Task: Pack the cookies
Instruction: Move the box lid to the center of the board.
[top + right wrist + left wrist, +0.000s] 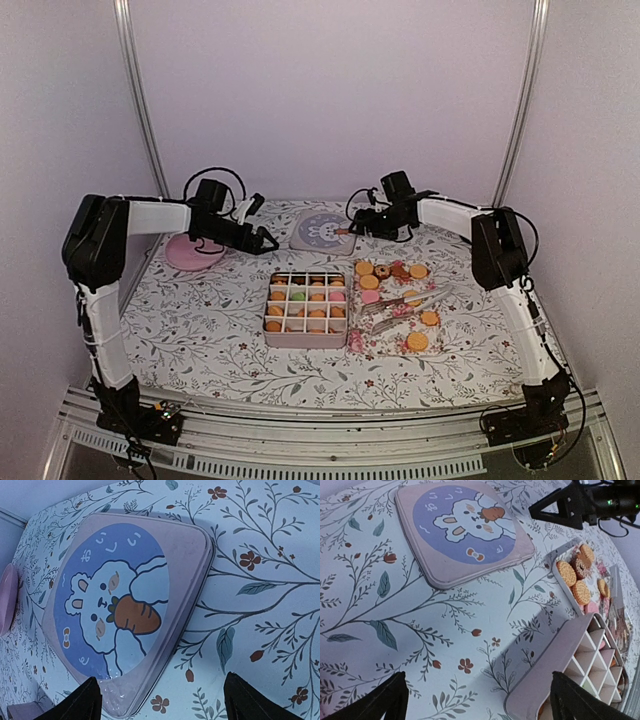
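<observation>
Golden cookies point(417, 341) with a few pink and dark ones lie on a flowered tray point(385, 340) at centre right; they also show in the left wrist view point(566, 573). More cookies point(317, 312) fill the compartments of a pink divided box point(305, 340), whose wall shows in the left wrist view point(550, 672). The box's lid point(322, 232), printed with a rabbit and a carrot, lies flat at the back. My left gripper point(266, 239) is open and empty, left of the lid, over the cloth point(477, 705). My right gripper point(352, 226) is open and empty at the lid's right edge point(162, 705).
A pink plate point(193, 252) stands at the back left, under my left arm, and shows at the left edge of the right wrist view point(6, 600). Metal tongs point(410, 300) lie across the tray. A flowered cloth point(200, 330) covers the table.
</observation>
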`<state>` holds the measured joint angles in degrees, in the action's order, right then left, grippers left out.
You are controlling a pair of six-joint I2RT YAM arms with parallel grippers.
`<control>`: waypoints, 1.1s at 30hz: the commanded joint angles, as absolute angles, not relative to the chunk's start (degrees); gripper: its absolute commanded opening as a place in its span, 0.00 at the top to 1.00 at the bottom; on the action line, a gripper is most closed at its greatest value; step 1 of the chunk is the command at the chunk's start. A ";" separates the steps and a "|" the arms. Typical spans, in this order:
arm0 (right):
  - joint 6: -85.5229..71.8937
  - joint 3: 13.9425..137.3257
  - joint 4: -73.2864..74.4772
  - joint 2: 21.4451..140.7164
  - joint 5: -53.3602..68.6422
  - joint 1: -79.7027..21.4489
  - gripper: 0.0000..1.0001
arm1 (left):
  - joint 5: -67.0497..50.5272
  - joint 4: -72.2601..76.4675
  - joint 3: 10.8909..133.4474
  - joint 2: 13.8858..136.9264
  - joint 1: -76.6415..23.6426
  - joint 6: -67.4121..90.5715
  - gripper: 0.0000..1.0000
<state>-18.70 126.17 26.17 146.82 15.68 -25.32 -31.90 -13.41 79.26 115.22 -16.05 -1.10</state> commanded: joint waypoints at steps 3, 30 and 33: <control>-21.01 131.20 24.18 152.14 19.48 -24.88 0.14 | -35.34 -13.17 90.88 125.48 -15.38 3.60 0.01; -21.10 126.34 19.53 149.57 25.77 -36.34 0.14 | -37.49 -35.81 126.76 152.06 -16.86 4.78 0.32; -22.52 121.24 17.31 146.05 25.71 -37.38 0.14 | -38.94 -32.70 117.42 146.55 -17.39 4.15 0.34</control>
<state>-20.32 126.65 18.98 150.58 22.83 -33.30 -34.24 -27.73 127.26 151.30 -15.03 5.28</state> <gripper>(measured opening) 0.861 0.667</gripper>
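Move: The lid lies about 13 cm ahead of the left hand, 16 cm to its right and 7 cm below. From the right hand, the lid is some 12 cm left, about 2 cm farther out and 3 cm down. The cookie box sits about 19 cm back and 11 cm right of the left hand; the pink plate is roughly 26 cm left of that hand and 4 cm farther out. Forward some 13 cm and sinking about 6 cm, the left hand closes in on the lid's left edge, easing slightly back at the end as its fingers narrow to two-thirds open. The right hand dips a little, then sweeps about 10 cm left and 5 cm back, wide open, turning some 10 degrees counter-clockwise, meeting the lid's right side and pushing it along. ##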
